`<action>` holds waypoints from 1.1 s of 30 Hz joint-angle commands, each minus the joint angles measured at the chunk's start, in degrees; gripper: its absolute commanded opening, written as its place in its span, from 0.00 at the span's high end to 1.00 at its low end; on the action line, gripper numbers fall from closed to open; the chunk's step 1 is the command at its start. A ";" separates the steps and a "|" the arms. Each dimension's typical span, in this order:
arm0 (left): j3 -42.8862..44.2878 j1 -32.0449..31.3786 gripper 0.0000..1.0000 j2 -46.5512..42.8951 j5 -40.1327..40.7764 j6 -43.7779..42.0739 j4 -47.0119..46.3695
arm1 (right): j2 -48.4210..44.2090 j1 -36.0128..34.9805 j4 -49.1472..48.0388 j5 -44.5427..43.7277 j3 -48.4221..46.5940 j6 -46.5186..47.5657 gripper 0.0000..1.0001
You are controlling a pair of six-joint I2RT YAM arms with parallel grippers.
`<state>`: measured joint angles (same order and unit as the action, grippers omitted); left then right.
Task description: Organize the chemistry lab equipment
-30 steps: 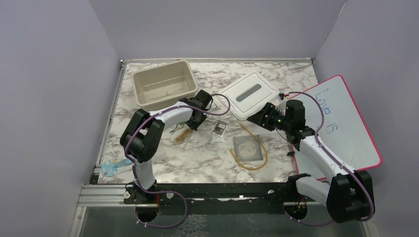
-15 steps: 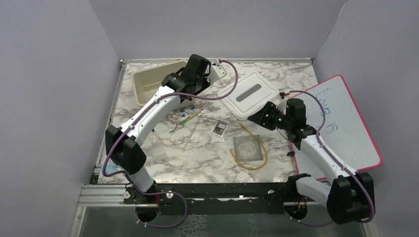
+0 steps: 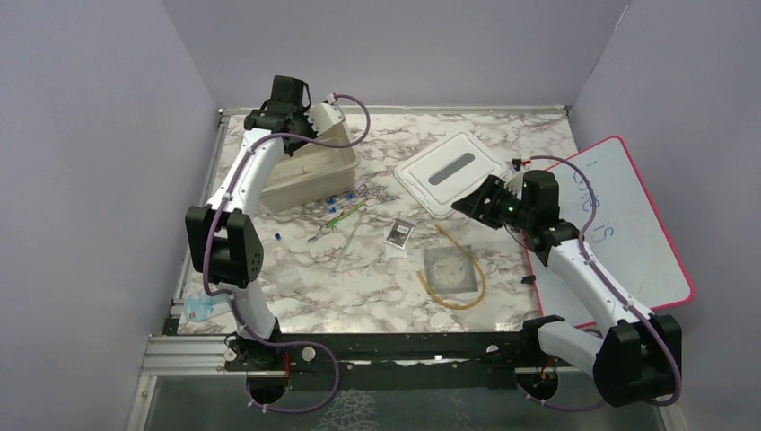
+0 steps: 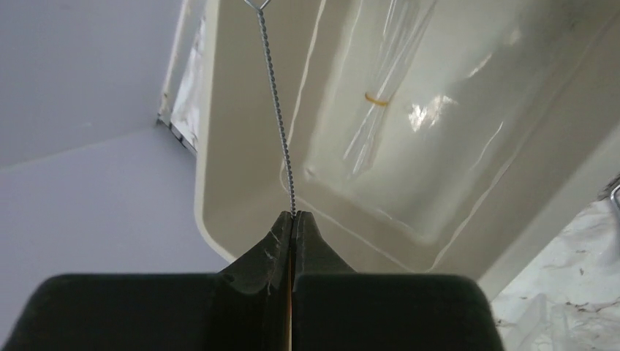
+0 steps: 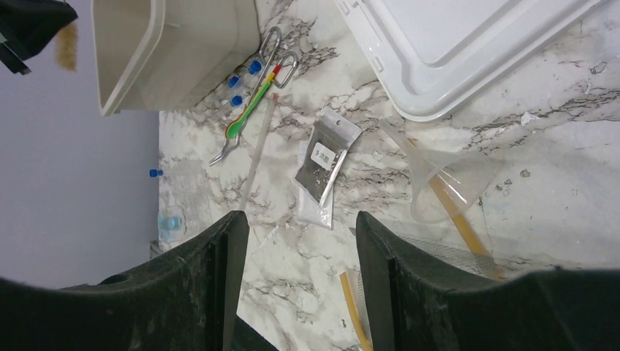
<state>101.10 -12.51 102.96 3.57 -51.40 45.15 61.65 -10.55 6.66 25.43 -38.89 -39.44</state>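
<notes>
My left gripper (image 4: 294, 216) is shut on the twisted wire stem of the thin brown brush (image 4: 276, 110) and holds it above the open beige bin (image 4: 241, 183). From the top it hangs over the bin's back left corner (image 3: 280, 101). The brush's brown bristles (image 5: 67, 45) show behind it. My right gripper (image 5: 301, 219) is open and empty above the table, near the black-and-white packet (image 5: 325, 164). Amber tubing (image 3: 483, 274) loops round the grey wire gauze (image 3: 447, 269). The green-handled tool (image 5: 252, 110), metal tongs (image 5: 274, 55) and tiny blue pieces (image 5: 241, 80) lie beside the bin.
A clear bag tied with a rubber band (image 4: 380, 95) lies inside the bin. The white lid (image 3: 449, 171) rests at the table's middle back. A clear funnel (image 5: 446, 186) lies by the tubing. The red-bordered whiteboard (image 3: 628, 224) leans at the right.
My left arm has swung from the table's middle up and back to the bin's far left corner, carrying the brush. The right arm has barely moved.
</notes>
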 commanded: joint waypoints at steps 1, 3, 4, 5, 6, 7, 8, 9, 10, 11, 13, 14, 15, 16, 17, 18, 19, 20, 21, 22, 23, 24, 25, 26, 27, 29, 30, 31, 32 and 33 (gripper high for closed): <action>-3.44 3.82 1.00 1.89 -5.77 -4.51 -0.32 | 1.88 -0.27 0.40 -0.94 -1.79 -0.66 0.40; -2.78 4.42 1.00 4.16 -5.77 -4.94 -0.54 | 2.51 -0.26 -0.19 -0.75 -1.79 -1.10 0.40; -2.12 4.57 1.00 5.65 -5.58 -5.33 -0.72 | 2.84 -0.29 -0.42 -0.69 -1.78 -1.22 0.40; -1.10 4.80 1.00 7.22 -5.26 -5.64 -0.76 | 3.08 -0.29 -0.68 -0.42 -1.75 -1.40 0.40; -0.04 4.89 1.00 8.95 -4.95 -5.91 -0.76 | 3.26 -0.27 -0.87 -0.23 -1.87 -1.43 0.40; 1.21 5.01 1.00 10.68 -4.78 -6.06 -0.84 | 3.50 -0.31 -1.07 -0.07 -1.84 -1.55 0.40; 2.35 5.07 1.00 12.22 -4.66 -6.22 -0.89 | 3.56 -0.27 -1.26 0.08 -1.73 -1.64 0.40; 3.48 5.13 1.00 13.80 -4.63 -6.30 -0.86 | 3.70 -0.27 -1.44 0.19 -1.59 -1.75 0.40; 4.53 5.23 1.00 15.10 -4.56 -6.50 -0.86 | 3.80 -0.31 -1.53 0.27 -1.50 -1.92 0.40; 5.48 5.25 1.00 16.27 -4.42 -6.66 -0.92 | 3.83 -0.31 -1.66 0.36 -1.42 -2.00 0.40; 7.59 5.25 1.00 18.25 -4.13 -6.72 -1.03 | 3.98 -0.31 -1.65 0.49 -1.41 -2.04 0.40; 8.55 5.27 1.00 19.16 -4.04 -6.58 -1.19 | 4.00 -0.28 -1.65 0.48 -1.49 -2.00 0.40; 9.61 5.26 1.00 19.80 -4.02 -6.33 -1.33 | 4.08 -0.27 -1.65 0.53 -1.57 -1.96 0.40; 9.94 5.23 1.00 20.35 -4.01 -6.04 -1.50 | 4.17 -0.29 -1.65 0.52 -1.62 -1.96 0.40; 10.42 5.23 1.00 20.73 -4.01 -5.59 -1.79 | 4.36 -0.31 -1.61 0.53 -1.64 -1.94 0.40; 10.51 5.22 1.00 21.00 -4.01 -5.26 -2.00 | 4.41 -0.31 -1.56 0.57 -1.70 -2.00 0.40; 10.45 5.24 0.99 21.13 -4.01 -5.03 -2.37 | 4.42 -0.27 -1.56 0.63 -1.72 -2.04 0.40; 10.36 5.22 0.96 21.26 -4.01 -4.62 -2.61 | 4.52 -0.27 -1.63 0.55 -1.72 -2.04 0.40; 10.35 5.26 0.92 21.38 -4.01 -4.41 -2.78 | 4.58 -0.26 -1.64 0.58 -1.73 -2.04 0.40; 10.35 5.28 0.89 21.56 -4.01 -4.24 -2.88 | 4.56 -0.33 -1.65 0.58 -1.86 -2.04 0.40; 10.30 5.23 0.86 21.58 -4.01 -4.08 -2.89 | 4.54 -0.29 -1.60 0.53 -1.88 -2.04 0.40; 10.26 5.23 0.84 21.58 -4.01 -3.96 -2.94 | 4.61 -0.27 -1.56 0.56 -1.86 -2.04 0.40; 10.14 5.26 0.81 21.46 -4.01 -3.82 -2.89 | 4.66 -0.27 -1.51 0.49 -1.82 -2.04 0.40; 10.07 5.23 0.78 21.35 -4.01 -3.72 -2.87 | 4.62 -0.26 -1.52 0.43 -1.88 -2.04 0.40; 9.94 5.22 0.75 21.20 -4.01 -3.67 -2.94 | 4.59 -0.26 -1.48 0.47 -1.80 -2.11 0.40; 9.99 5.25 0.71 21.02 -2.43 -3.43 -3.19 | 4.64 -0.34 -1.47 0.56 -1.88 -2.13 0.40; 10.11 5.29 0.70 20.79 -2.13 -3.25 -3.26 | 4.62 -0.28 -1.47 0.56 -1.86 -2.13 0.40; 10.16 5.29 0.69 20.56 -2.08 -2.95 -3.29 | 4.57 -0.29 -1.43 0.69 -1.87 -2.11 0.40; 10.21 5.24 0.68 20.19 -2.14 -2.65 -3.27 | 4.58 -0.29 -1.27 0.79 -1.96 -2.01 0.40; 10.30 5.26 0.67 19.61 -2.40 -2.27 -3.22 | 4.50 -0.31 -1.15 0.84 -2.08 -1.96 0.40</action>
<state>110.13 -7.55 124.07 0.91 -55.05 42.70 66.02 -10.55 6.48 25.39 -39.35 -41.10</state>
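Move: My left hand, fingers shut on the brush, hangs over the beige box. The free strip of box floor along its far wall lies about 5 cm ahead, 2 cm left and 19 cm below. The banded glass bundle on that floor is straight below, roughly 1 cm ahead and 2 cm right; outside the box, the blue-capped vials are about 8 cm back and 9 cm right. From my idle right hand the free strip is some 20 cm ahead and 35 cm left. I lower the brush into the box with my left hand, about 12 cm down. It swings some 3 cm left at the start, then runs about 6 cm forward towards the far wall as the fingers tip some 10 degrees steeper. After easing up a centimetre, I open the fingers to about a third, let go of the brush and hold the hand there. ##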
